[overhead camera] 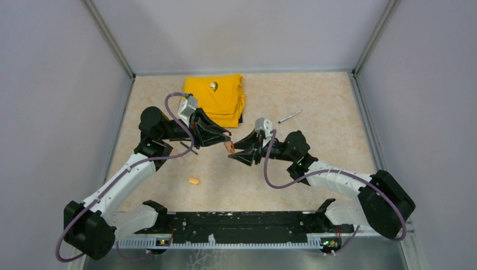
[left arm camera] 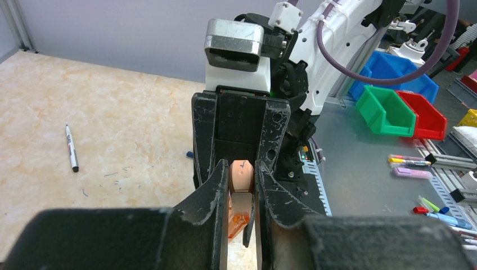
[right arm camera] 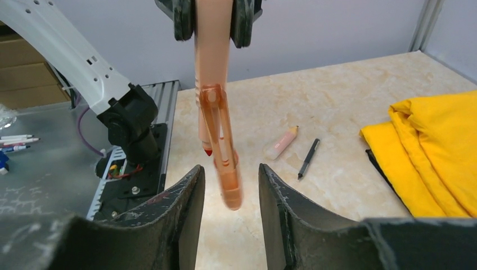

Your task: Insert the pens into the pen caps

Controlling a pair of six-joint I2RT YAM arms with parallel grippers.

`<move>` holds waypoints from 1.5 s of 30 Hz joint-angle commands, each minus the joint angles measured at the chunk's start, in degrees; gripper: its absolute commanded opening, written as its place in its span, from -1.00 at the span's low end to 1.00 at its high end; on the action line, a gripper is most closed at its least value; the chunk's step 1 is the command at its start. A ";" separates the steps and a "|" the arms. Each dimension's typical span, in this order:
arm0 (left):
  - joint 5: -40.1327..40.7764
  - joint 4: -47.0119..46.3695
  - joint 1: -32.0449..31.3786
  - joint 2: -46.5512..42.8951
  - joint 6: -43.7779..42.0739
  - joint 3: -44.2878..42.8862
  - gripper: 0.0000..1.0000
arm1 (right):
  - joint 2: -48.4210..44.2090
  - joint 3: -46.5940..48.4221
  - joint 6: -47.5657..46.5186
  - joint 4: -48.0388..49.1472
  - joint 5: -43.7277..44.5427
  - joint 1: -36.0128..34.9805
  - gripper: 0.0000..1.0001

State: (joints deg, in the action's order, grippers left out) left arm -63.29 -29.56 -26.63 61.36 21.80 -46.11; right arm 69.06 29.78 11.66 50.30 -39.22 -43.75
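Observation:
My left gripper (overhead camera: pixel 226 136) (left arm camera: pixel 242 164) is shut on an orange marker (left arm camera: pixel 243 179) (right arm camera: pixel 212 56) (overhead camera: pixel 229 147) and holds it lifted above the table, pointing at the right gripper. A translucent orange clipped piece (right arm camera: pixel 225 163) lies along the marker's lower end, blurred. My right gripper (overhead camera: pixel 236 151) (right arm camera: pixel 230 166) is open, a finger on each side of that end with a gap on both sides. On the table lie a second short orange marker (overhead camera: pixel 193 181) (right arm camera: pixel 281 142), a thin dark pen (right arm camera: pixel 308 158) (overhead camera: pixel 190 149), a silver-white pen (overhead camera: pixel 289 116) (left arm camera: pixel 71 148) and a tiny dark blue cap (left arm camera: pixel 189 153).
A folded yellow cloth (overhead camera: pixel 219 98) (right arm camera: pixel 433 146) lies at the back of the table with a small shiny object (overhead camera: pixel 214 86) on it. Grey walls close the table in on three sides. Off the table's near edge stand coloured bins (left arm camera: pixel 388 109).

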 commanded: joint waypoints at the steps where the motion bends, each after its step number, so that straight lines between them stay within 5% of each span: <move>1: -1.54 -1.90 -0.15 -1.00 -0.88 0.17 -1.00 | 1.00 1.54 0.38 3.37 -2.12 -0.37 -0.24; 10: -1.19 -1.90 -0.16 -1.07 -0.88 0.28 -1.00 | 1.31 1.64 0.48 2.52 -3.06 -0.33 -0.43; 15: -0.29 -1.77 -0.16 -1.28 -1.34 0.46 -1.00 | 1.32 1.60 0.85 2.86 -3.21 -0.34 -0.71; 17: 0.74 -1.11 -0.16 -1.59 -2.04 0.54 -1.00 | 1.34 1.76 1.37 2.83 -3.43 -0.36 -0.99; 45: 0.90 0.90 -0.12 -1.47 -3.52 0.26 -1.00 | 0.80 6.46 4.29 5.22 -3.18 -0.37 -1.00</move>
State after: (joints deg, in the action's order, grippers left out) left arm -61.54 -28.12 -26.63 59.99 19.62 -45.91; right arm 70.70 32.38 15.29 50.59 -42.92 -43.75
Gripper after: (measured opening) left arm 0.231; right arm 0.062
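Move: From my right hand, gripper half open, the orange translucent cap is about 1 cm to the left and 2 cm above, hanging crooked under the peach pen. That pen, held in my left fingers, is about 7 cm above my right hand and 1 cm left. Some 23 cm below on the table, the yellow cap is 15 cm left and 4 cm ahead, the black pen 18 cm left and 18 ahead. From my left hand, the orange cap is about 7 cm below and 1 cm back. My right hand sinks the last 1 cm, closes its fingers sideways on the lower part of the orange cap and draws it about 1 cm back. Keeping the pinch, I then raise it about 2 cm up towards the pen, while my left hand holds the pen all but still. ##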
